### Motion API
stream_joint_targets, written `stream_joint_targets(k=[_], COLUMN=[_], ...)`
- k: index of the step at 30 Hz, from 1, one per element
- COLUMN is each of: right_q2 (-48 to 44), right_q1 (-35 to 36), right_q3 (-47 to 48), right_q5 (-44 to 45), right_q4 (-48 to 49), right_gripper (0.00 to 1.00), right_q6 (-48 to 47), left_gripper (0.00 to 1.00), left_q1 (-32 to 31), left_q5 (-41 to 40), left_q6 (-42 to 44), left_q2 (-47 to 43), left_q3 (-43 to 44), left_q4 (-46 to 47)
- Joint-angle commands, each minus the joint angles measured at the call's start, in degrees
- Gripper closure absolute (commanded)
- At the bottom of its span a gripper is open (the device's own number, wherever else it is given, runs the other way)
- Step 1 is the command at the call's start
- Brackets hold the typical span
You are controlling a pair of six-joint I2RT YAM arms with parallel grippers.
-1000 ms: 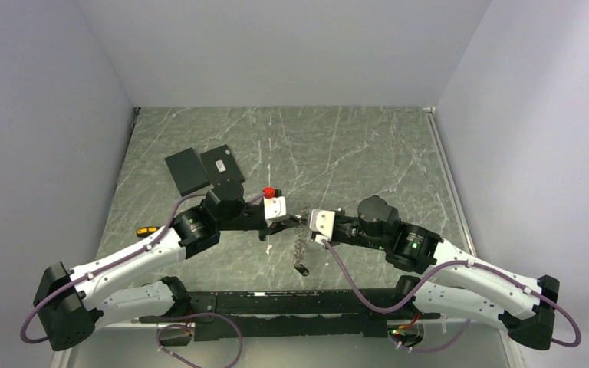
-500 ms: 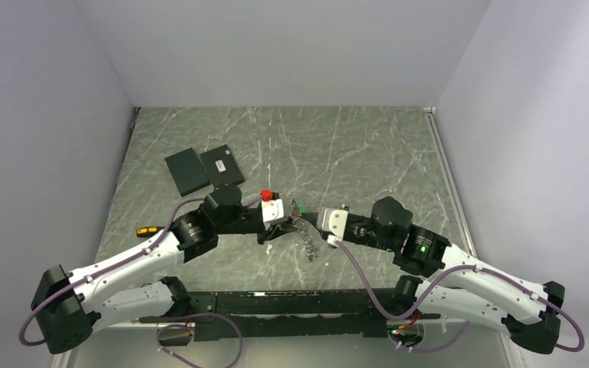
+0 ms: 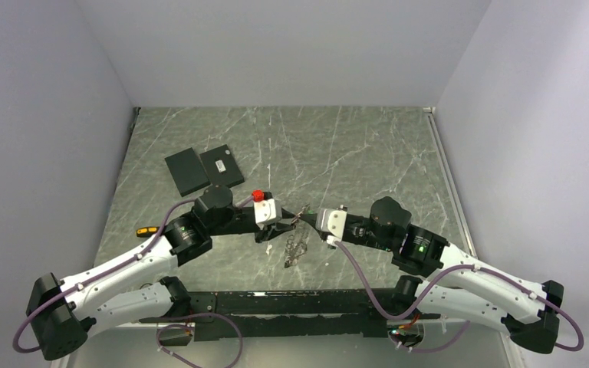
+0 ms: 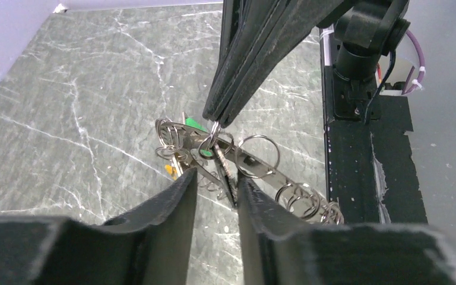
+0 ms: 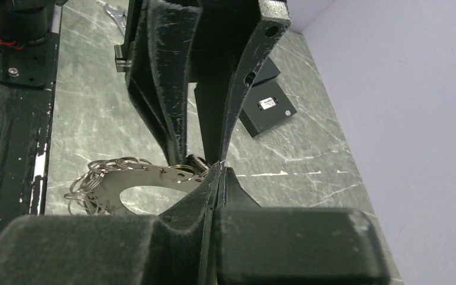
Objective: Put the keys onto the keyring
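My right gripper [image 3: 310,218] is shut on the keyring [image 4: 214,129], a thin metal ring pinched at its fingertips [image 4: 217,117]. From the ring hang a green tag [image 4: 197,124], a flat metal strip with several rings [image 4: 285,185] and the keys [image 4: 224,172], one with a yellow touch [image 4: 169,170]. The bunch dangles well above the table [image 3: 294,248]. My left gripper [image 4: 217,178] faces it, open. One key hangs in the gap, close to the right finger [image 4: 255,202]. In the right wrist view the shut right gripper [image 5: 218,169] hides the ring itself.
Two flat black plates [image 3: 203,169] lie at the back left. A small yellow and black item [image 3: 147,230] sits beside the left arm. A small white scrap [image 3: 268,247] lies under the left gripper. The black mounting rail [image 3: 291,303] runs along the near edge.
The left gripper has opened and drawn back to the left. The right gripper shifted right earlier and has stayed shut. The hanging bunch now swings lower and further left.
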Motion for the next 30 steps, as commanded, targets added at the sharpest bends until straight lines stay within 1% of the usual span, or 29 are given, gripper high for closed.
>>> stream_joint_targets(k=[1, 2, 4, 6, 11, 15, 22, 27, 30], right_q2=[-0.4, -0.4, -0.5, -0.7, -1.7, -3.1, -3.8, -2.4, -0.7], right_q1=[-0.1, -0.1, -0.1, -0.1, -0.1, -0.2, -0.2, -0.3, -0.4], right_q3=[-0.4, -0.7, -1.4, -2.4, -4.9, -7.6, -11.6, -14.0, -14.1], right_q5=[-1.1, -1.2, -1.4, -1.2, 0.2, 3.2, 5.3, 4.6, 4.4], right_q4=[6.5, 7.6, 8.9, 10.6, 16.3, 23.6, 35.7, 43.7, 46.2], right_gripper=[1.00, 1.00, 1.00, 1.00, 1.00, 1.00, 1.00, 1.00, 1.00], right_q6=[1.3, 1.6, 2.2, 3.0, 5.0, 6.9, 9.7, 11.8, 12.3], left_gripper=[0.71, 0.75, 0.92, 1.00, 1.00, 1.00, 1.00, 1.00, 1.00], left_q1=[-0.2, -0.1, -0.2, -0.2, -0.2, -0.2, -0.1, -0.2, -0.2], left_q5=[-0.3, -0.5, -0.1, -0.2, -0.6, -0.8, -1.2, -0.7, -0.7], left_q6=[-1.0, -1.0, -0.6, -0.4, -0.5, -1.0, -3.8, -5.2, -5.2], left_q2=[-0.4, -0.4, -0.5, -0.7, -1.6, -2.5, -4.5, -4.6, -4.4], left_q3=[-0.4, -0.4, -0.4, -0.3, -0.5, -1.0, -2.9, -3.1, -2.6], left_q4=[4.1, 4.3, 4.3, 3.9, 3.5, 3.3, 6.1, 6.8, 6.8])
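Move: The key that my left hand is about to grip hangs edge-on between its half-open fingertips, about 1 cm to the right of its pad point and roughly 1 cm above. The small split ring it hangs from is shut in my right fingertips, the key some 2 cm below them and 1 cm to their left. From my left hand, the keyring plate's middle is about 2 cm back, 1 cm right and 4 cm lower; the green tag is roughly 2 cm ahead and 2 cm right. I shut my left fingers on the hanging key while my right hand keeps its pinch on the split ring, then raise the left about 2 cm, its tips tilting up slightly. My right hand dips a little, then rises to end about 1 cm higher and slightly forward and left, rolling some 20 degrees so its fingertips point more upward. ##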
